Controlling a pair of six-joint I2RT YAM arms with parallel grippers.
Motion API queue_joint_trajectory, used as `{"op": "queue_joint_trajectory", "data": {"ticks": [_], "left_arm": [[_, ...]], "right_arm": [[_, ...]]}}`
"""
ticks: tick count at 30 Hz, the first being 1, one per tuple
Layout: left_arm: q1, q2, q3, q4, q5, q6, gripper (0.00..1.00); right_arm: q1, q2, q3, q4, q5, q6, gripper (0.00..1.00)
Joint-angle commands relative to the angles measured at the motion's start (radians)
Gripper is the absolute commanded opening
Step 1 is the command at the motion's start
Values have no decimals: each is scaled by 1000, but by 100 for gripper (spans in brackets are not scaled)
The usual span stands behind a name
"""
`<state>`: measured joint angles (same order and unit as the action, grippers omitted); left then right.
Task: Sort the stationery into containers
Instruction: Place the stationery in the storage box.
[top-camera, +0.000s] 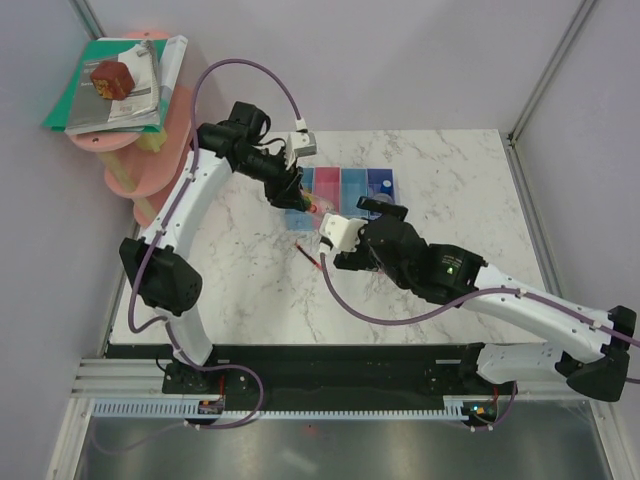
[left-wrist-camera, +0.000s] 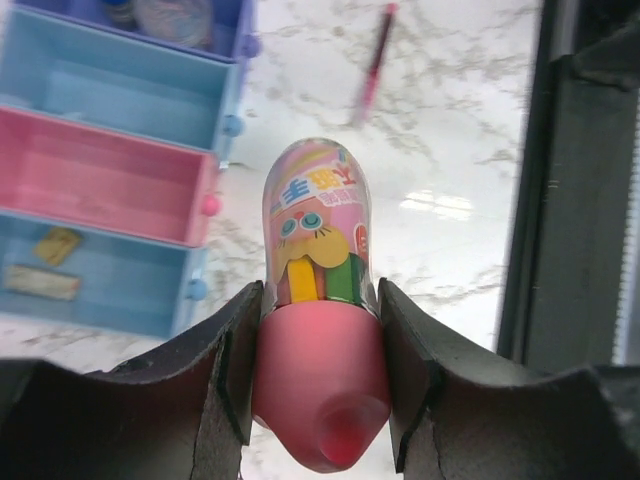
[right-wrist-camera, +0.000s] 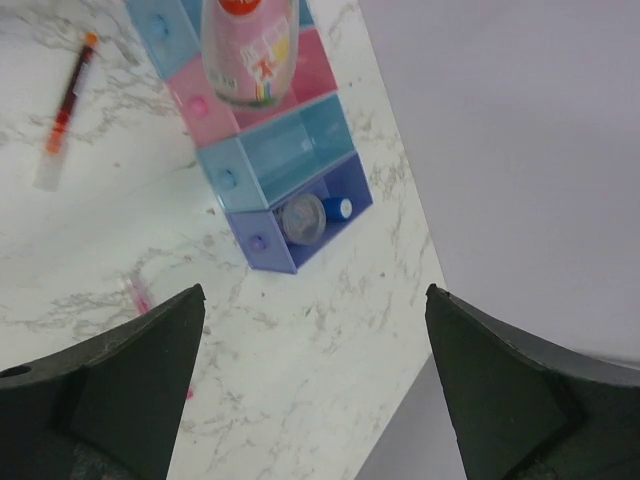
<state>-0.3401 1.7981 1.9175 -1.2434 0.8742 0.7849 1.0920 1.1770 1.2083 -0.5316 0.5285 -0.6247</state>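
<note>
My left gripper (left-wrist-camera: 320, 330) is shut on the pink cap of a cartoon-printed tube (left-wrist-camera: 315, 250), which it holds above the table beside the containers (left-wrist-camera: 110, 90). From above, the tube (top-camera: 315, 207) hangs at the row's left end. The near light blue tray (left-wrist-camera: 120, 295) holds tiny tan blocks (left-wrist-camera: 40, 282). The pink tray (left-wrist-camera: 100, 180) lies beside it. A thin red pen (left-wrist-camera: 372, 62) lies loose on the marble. My right gripper (right-wrist-camera: 315, 300) stands open with nothing in it, over bare marble next to the darker blue tray (right-wrist-camera: 262, 248), where a clear roll (right-wrist-camera: 302, 217) and a blue-capped cylinder (right-wrist-camera: 338, 209) lie.
A tiered pink round shelf (top-camera: 140, 160) with stacked books (top-camera: 115, 85) and a brown block stands at the back left corner. The table's far edge (right-wrist-camera: 400, 400) and a grey wall run close behind the trays.
</note>
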Motion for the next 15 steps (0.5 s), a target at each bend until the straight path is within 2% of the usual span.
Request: {"op": "queue_joint_trajectory", "data": {"ticks": [1,7,12,15], "left_arm": [[-17,75,154,125,-230,31,2],[-74,231,386,263,-460,85,2],[-135,316,405,389,-625,255,2],[-149,345,394,444,-673,333,2]], "right_arm": [[-102,-2,-36,-21,60,17,98],[-222,29,-58,-2,96,55,98],[-302,38,-72,10,85,71,98],[-363,39,-73,15,79,95,98]]}}
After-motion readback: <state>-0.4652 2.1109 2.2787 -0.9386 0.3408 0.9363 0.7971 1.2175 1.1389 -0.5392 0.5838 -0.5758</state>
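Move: Ahead of the left hand, which holds the pink-capped bottle, the storage box has its middle about 12 cm farther out, 7 cm to the right and 22 cm below. The orange-ended pen lies some 6 cm back from the hand, hardly to either side, at table height. From the right hand, the box is some 20 cm ahead, 1 cm left and 26 cm down; the pink pen lies about 13 cm right, 2 cm back, 28 cm down. Carrying the bottle in an unchanged grip, the left hand sweeps about 16 cm forward, nearly level, over the storage box, easing a little right late on; its wrist turns nearly 40 degrees, swinging the fingers from pointing right towards forward-right and steeper down. The empty right hand, still wide open, draws away from the bottle to the right, also forward and down, turning clockwise. ##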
